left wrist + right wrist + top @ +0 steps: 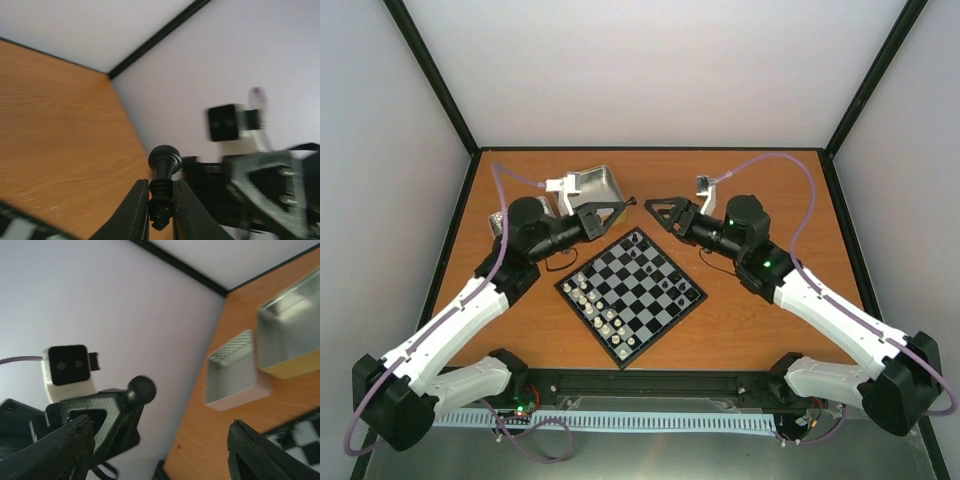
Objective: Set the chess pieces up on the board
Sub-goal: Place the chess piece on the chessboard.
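The board [632,290] lies on the table between my arms, turned like a diamond. White chess pieces [592,301] line its near-left side and a few black ones [667,287] stand toward its far-right side. Above the board's far corner my left gripper [620,206] [161,204] is shut on a black chess piece [164,167] [632,203], held sideways with its round base [141,389] pointing at the right arm. My right gripper [657,208] [160,437] faces it a short way off, jaws wide open and empty.
Two silver tins stand at the back left: one [596,184] [289,332] behind the left gripper, the other [498,221] [234,371] partly under the left arm. White walls with black frame bars enclose the table.
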Action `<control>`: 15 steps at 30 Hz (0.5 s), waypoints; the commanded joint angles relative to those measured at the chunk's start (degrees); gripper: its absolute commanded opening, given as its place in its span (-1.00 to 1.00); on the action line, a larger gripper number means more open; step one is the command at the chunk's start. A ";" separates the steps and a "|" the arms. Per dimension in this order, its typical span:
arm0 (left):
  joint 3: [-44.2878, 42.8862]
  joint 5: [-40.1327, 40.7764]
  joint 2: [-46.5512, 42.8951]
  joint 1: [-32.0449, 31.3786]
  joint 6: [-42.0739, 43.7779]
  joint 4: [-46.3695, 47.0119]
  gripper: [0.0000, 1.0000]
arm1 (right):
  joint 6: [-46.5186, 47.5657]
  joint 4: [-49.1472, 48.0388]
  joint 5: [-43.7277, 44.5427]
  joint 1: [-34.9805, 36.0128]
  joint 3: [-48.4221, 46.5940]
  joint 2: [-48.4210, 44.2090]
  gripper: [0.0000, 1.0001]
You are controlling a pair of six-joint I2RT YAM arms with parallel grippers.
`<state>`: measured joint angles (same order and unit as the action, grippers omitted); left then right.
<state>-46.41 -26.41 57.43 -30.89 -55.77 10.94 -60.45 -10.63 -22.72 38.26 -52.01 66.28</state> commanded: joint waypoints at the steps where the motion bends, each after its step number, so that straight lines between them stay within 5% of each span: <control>1: -7.02 8.94 5.29 -0.13 19.27 -29.38 -0.90 | 7.58 16.49 13.90 -0.29 0.29 -5.06 0.46; 15: -26.24 16.85 30.04 -5.88 31.29 -51.36 -0.91 | 10.51 37.34 36.41 -0.38 7.47 -16.17 0.46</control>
<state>-65.14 -13.56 82.32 -33.12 -28.40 -33.89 -51.00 20.51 5.08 38.22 -46.24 53.39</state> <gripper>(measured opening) 0.120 0.732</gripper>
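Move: The left hand holds a black chess piece, base outward. The empty middle of the black back row, where it seems to be headed, is about 7 cm ahead, 8 cm right and 33 cm below. At the same depth, the far-corner black piece is some 12 cm ahead and 2 cm right, and the black group by the right corner is level and 13 cm right. From the right hand, that gap is about 7 cm ahead, 3 cm right and 32 cm below. Keeping its pinch on the black piece, the left hand drops about 17 cm towards the chessboard, easing 3 to 4 cm forward early on, while its wrist swings from level to steeply down (some 50 degrees), so the piece's base comes to face down and forward-right at the board, and it slows at the end still well above it. The right hand, already free of the piece, draws off to its right and down about 10 cm each way with fingers staying open, its tips dipping and swinging clockwise to point more forward. ##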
